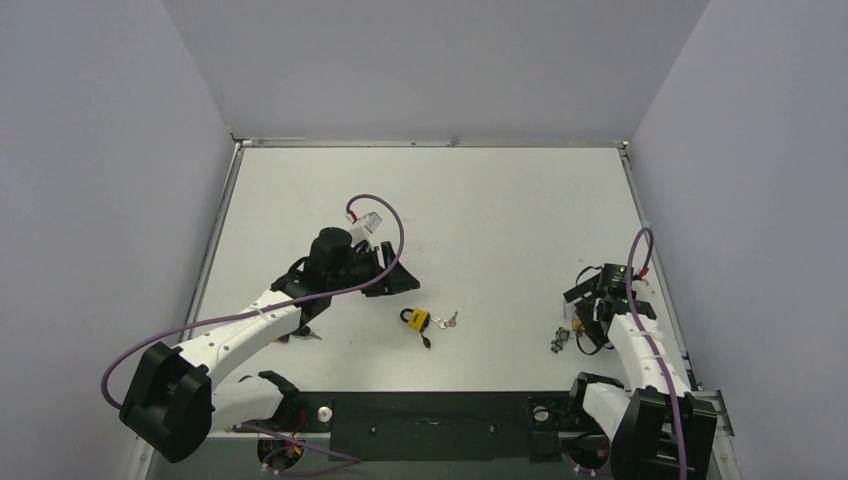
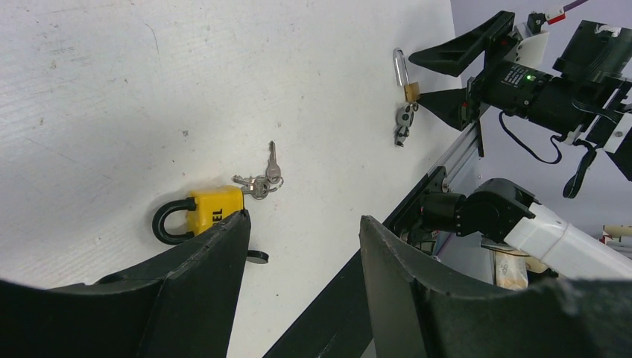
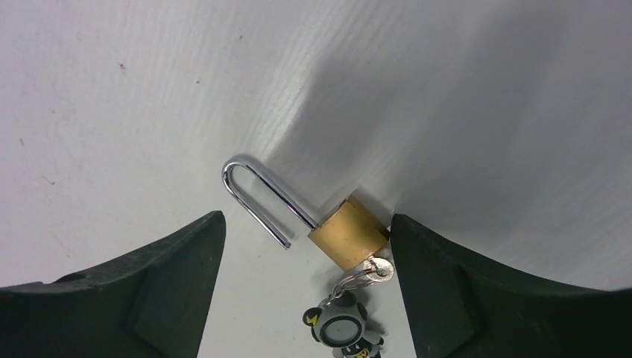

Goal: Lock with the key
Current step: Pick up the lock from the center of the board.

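Observation:
A brass padlock (image 3: pixel 349 233) lies on the white table with its silver shackle (image 3: pixel 253 194) swung open. A key (image 3: pixel 376 267) sits in its base, on a ring with a small round charm (image 3: pixel 343 328). My right gripper (image 3: pixel 306 218) stands open over it, the body close to the right finger and the left finger well apart. From above, this lock (image 1: pixel 562 338) lies by the right gripper (image 1: pixel 580 325). A yellow padlock (image 2: pixel 212 210) with a closed black shackle and loose keys (image 2: pixel 261 183) lies at the table's front middle. My left gripper (image 2: pixel 304 218) hangs open just behind it, holding nothing.
The black base rail (image 1: pixel 430 420) runs along the near table edge. Grey walls enclose the table (image 1: pixel 480 220) on three sides. A purple cable (image 1: pixel 385 215) loops above the left wrist. The yellow padlock (image 1: pixel 416 320) lies between the two arms.

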Robot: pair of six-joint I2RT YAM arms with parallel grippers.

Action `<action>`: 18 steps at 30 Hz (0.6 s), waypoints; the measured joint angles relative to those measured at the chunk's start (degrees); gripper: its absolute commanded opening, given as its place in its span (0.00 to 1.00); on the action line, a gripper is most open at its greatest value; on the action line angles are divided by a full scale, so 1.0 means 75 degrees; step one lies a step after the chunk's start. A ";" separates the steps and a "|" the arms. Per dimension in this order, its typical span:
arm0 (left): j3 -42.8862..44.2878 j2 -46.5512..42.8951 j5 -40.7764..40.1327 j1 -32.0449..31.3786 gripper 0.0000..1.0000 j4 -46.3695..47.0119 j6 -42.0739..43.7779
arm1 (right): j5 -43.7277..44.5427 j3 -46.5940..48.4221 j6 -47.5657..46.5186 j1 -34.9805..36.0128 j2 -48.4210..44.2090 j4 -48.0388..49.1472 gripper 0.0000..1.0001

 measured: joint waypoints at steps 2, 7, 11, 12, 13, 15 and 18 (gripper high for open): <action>0.0000 0.0000 0.0000 0.0000 0.53 0.0003 0.0000 | -0.0047 -0.0038 0.0012 0.0090 -0.0020 0.0131 0.73; 0.0000 0.0000 0.0003 0.0003 0.53 0.0029 -0.0003 | 0.0015 -0.0093 0.0274 0.1128 0.0035 0.0417 0.67; 0.0032 0.0003 0.0058 0.0000 0.53 0.0038 -0.0006 | 0.0291 0.0015 0.0554 0.2177 0.0356 0.0603 0.59; 0.0064 0.0003 0.0064 0.0000 0.53 0.0038 -0.0006 | 0.0341 0.0050 0.0589 0.2311 0.0437 0.0618 0.56; 0.0085 0.0003 0.0067 0.0000 0.53 0.0041 -0.0009 | 0.0411 0.0096 0.0627 0.2460 0.0527 0.0609 0.55; 0.0137 0.0003 0.0076 0.0000 0.53 0.0044 -0.0012 | 0.0548 0.0154 0.0729 0.2547 0.0656 0.0583 0.53; 0.0169 0.0003 0.0082 0.0000 0.53 0.0041 -0.0015 | 0.0848 0.0201 0.0839 0.2547 0.0708 0.0431 0.53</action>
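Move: The brass lock lies under the right hand, about 2 cm back from the hand point, 1 cm to its right and 1 cm below, against the rear-right finger, its open shackle pointing roughly forward. The keychain figure, joined to it by its key, lies some 3 cm left of the hand and 5 cm back. From the left hand the brass lock is about 38 cm right, 4 cm back and 14 cm down. The brass lock, already against the right hand's rear-right finger, is pushed along the table to the robot's left as that hand sweeps about 6 cm left and slightly forward. The hand swings some 10 degrees counter-clockwise, eases back right under a centimetre, and the fingers narrow around the lock without gripping it. ##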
